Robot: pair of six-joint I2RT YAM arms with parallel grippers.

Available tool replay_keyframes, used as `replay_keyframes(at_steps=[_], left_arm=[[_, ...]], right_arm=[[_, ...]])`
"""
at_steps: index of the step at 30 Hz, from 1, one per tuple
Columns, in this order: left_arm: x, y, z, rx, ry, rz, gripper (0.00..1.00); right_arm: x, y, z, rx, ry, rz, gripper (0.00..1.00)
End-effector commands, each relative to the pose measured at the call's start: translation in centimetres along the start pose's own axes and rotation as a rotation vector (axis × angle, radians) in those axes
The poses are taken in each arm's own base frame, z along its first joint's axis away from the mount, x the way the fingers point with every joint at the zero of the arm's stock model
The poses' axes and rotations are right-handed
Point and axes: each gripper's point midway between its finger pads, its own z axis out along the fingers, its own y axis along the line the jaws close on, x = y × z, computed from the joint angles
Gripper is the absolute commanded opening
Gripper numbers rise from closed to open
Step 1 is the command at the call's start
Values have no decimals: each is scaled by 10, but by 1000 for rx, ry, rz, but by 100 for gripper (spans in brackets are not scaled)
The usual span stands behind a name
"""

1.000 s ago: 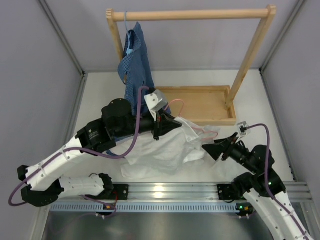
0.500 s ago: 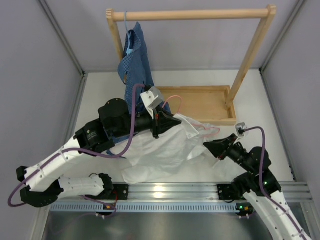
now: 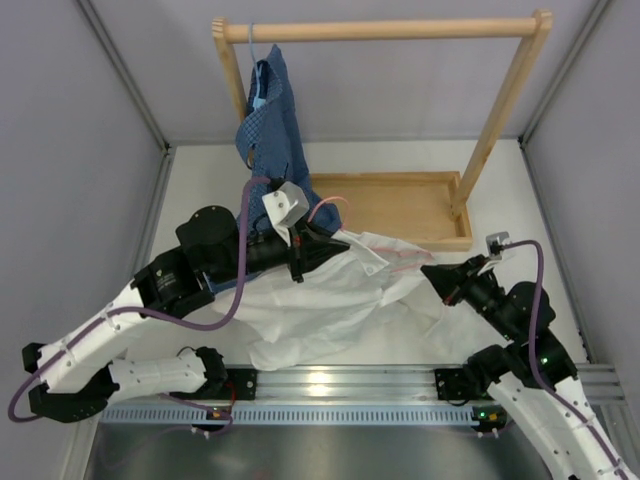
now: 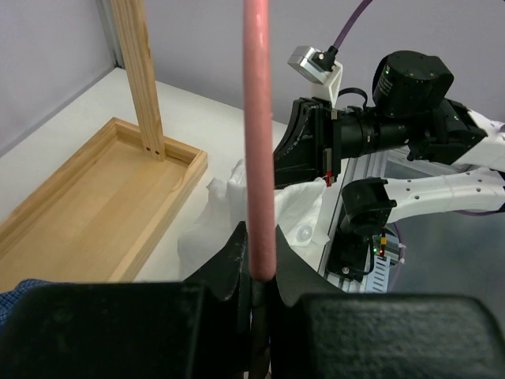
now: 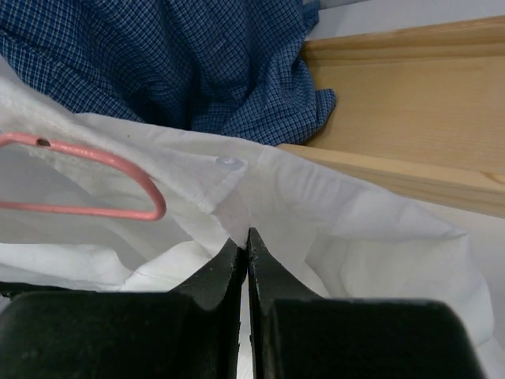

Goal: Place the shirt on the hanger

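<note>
The white shirt (image 3: pixel 320 305) lies crumpled on the table between the arms. The pink hanger (image 3: pixel 325 205) is held by its hook in my left gripper (image 3: pixel 322 243), which is shut on it; its pink rod (image 4: pixel 259 142) rises between the jaws in the left wrist view. The hanger's far end (image 5: pixel 95 181) lies partly inside the shirt's opening. My right gripper (image 3: pixel 432 272) is shut on a fold of the white shirt (image 5: pixel 260 197) near a button, holding its edge lifted.
A wooden rack (image 3: pixel 390 30) stands at the back with a blue checked shirt (image 3: pixel 270 130) hanging on a light blue hanger (image 3: pixel 256 98). A wooden tray (image 3: pixel 395 205) lies under the rack. Grey walls close in the left and right sides.
My right gripper closed on the shirt's edge and moved up and right, pulling the cloth. My left gripper with the hanger shifted left.
</note>
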Motion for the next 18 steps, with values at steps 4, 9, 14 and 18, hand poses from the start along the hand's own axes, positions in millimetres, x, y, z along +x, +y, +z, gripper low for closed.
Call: replay_keyframes(at_steps=[4,9,14,18], left_arm=[[10,16,-9,-79,31,57,0],[24,22,-7,-101,79,74,0],[10,49,-2,-273,54,22,0],[-26,70,10,-414,-73,-74,0]], right_arm=[[-44,12,-9,34,-72,-74,0],[-74,23,-14,37,-110,-152,0],[-98,66,-27,-125,-131,-219,0],[-78,111,-44,-401,-45,-252,0]])
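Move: The right hand already pinches the white shirt's edge, with the pink hanger's bare free end about 3 cm to its left and 3 cm above. The rack's wooden tray is centred some 33 cm ahead of it, 6 cm left and 18 cm below; the blue shirt's tail lies about 26 cm ahead, 28 cm left and 16 cm below. From the left hand, which holds the hanger, that pinched edge is roughly 19 cm right, 4 cm ahead and 15 cm below. Keeping its pinch on the white shirt's edge, the right hand lifts it about 10 cm, almost straight up at first and then drawing back some 3 cm beside the hanger, while its fingers tip upward by about 15 degrees. The left hand keeps its hold on the pink hanger, eases slightly left, then sinks and swings out forward towards the tray side, ending about 5 cm farther out and 3 to 4 cm lower with the wrist turned counter-clockwise. ##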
